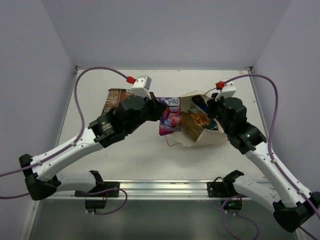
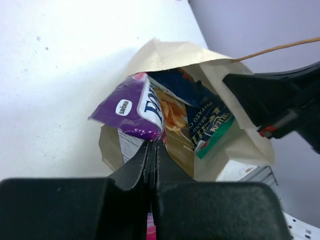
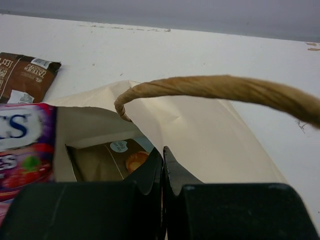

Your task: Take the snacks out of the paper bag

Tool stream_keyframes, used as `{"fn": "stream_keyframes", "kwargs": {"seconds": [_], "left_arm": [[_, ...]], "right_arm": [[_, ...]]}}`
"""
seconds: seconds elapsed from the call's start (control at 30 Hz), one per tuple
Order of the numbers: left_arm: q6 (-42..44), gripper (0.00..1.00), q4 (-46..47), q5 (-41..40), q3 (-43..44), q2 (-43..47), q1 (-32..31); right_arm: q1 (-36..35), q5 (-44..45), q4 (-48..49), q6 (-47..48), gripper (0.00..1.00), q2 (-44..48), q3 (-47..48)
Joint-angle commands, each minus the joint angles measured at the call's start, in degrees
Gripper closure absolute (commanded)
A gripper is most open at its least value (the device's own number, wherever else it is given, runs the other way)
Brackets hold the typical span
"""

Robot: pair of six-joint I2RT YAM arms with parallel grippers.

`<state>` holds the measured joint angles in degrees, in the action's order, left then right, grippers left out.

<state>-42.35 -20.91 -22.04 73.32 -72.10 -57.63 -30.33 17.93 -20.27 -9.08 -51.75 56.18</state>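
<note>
The tan paper bag (image 1: pixel 202 135) lies on its side, mouth facing left. My right gripper (image 1: pixel 212 106) is shut on the upper edge of its mouth (image 3: pixel 200 135) and holds it open, with the cord handle (image 3: pixel 210 89) arching above. My left gripper (image 1: pixel 161 112) is shut on the magenta-purple packet (image 1: pixel 170 117) at the mouth, its near end pinched in the left wrist view (image 2: pixel 131 107). Inside the bag are the chip bag (image 2: pixel 172 117), a teal-green packet (image 2: pixel 216 134) and a blue one (image 2: pixel 175 82). The dark brown packet (image 1: pixel 114 98) lies on the table at the far left.
The white table (image 1: pixel 150 155) is walled at the back and both sides. The left arm's body lies over part of the brown packet. A second handle loop (image 1: pixel 172 141) lies on the table in front of the bag.
</note>
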Motion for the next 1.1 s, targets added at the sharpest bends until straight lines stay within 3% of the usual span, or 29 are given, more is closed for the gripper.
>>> {"fn": "stream_keyframes", "kwargs": {"seconds": [0.0,0.17,0.33,0.53,0.77,0.9,0.93,0.97,1.03,1.07], "left_arm": [[3.8,1.00,-3.4,1.3,3.1,8.3,2.6],[7.3,1.00,-11.2,-6.0,5.0,13.8,8.3],[10.4,1.00,-10.7,-8.6,4.6,13.1,13.1],[12.8,1.00,1.9,0.8,2.7,2.2,19.9],[9.9,1.00,26.3,15.0,1.6,-14.2,28.3],[5.7,0.98,35.1,19.1,-5.5,-21.5,32.3],[5.8,0.92,35.6,19.0,-6.9,-23.8,32.7],[6.1,0.72,35.7,18.7,-8.8,-24.8,33.6],[7.4,0.48,33.2,18.9,-9.6,-28.1,34.7],[7.5,0.26,31.3,20.5,-9.2,-28.7,35.6]], "right_arm": [[0.6,6.0,-0.7,0.4,1.00,-0.7,-1.1],[1.0,6.6,-0.7,-0.1,1.00,-1.3,-1.2],[1.1,5.3,-1.7,-0.1,1.00,-1.3,-0.6],[1.0,3.0,-2.9,0.6,1.00,0.2,0.0],[1.1,0.2,-3.5,1.3,1.00,1.5,0.0],[1.0,-0.6,-3.7,1.7,1.00,1.9,-0.5],[1.0,-0.5,-3.7,1.7,1.00,1.8,-0.5],[1.0,-0.6,-3.8,1.9,1.00,1.8,-0.4],[1.0,-0.6,-4.0,2.0,1.00,1.6,-0.2],[1.0,-1.1,-3.9,2.0,1.00,1.7,-0.2]]}}
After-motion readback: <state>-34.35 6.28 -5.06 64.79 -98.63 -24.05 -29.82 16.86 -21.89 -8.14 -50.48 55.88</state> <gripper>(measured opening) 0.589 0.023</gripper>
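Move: The pouch of berry candy already hangs pinched in the left fingers. It is bound for bare table about 20 cm ahead of the left hand, 8 cm to its left and 31 cm below. The brown pouch lies some 18 cm farther left than that spot and 3 cm nearer, while the paper bag's middle is 22 cm right of the hand, 3 cm ahead and 20 cm below. From the right hand, the spot is about 15 cm ahead, 30 cm left and 28 cm below. The left hand, still pinching the berry pouch, swings left about 14 cm and up 7 cm away from the paper bag, turning nearly 20 degrees counter-clockwise, then sweeps forward some 20 cm and down steeply to the bare table beside the brown pouch, opening its fingers at the end to let go. The right hand stays shut on the paper bag's rim, holding its mouth open with barely a centimetre of drift. ##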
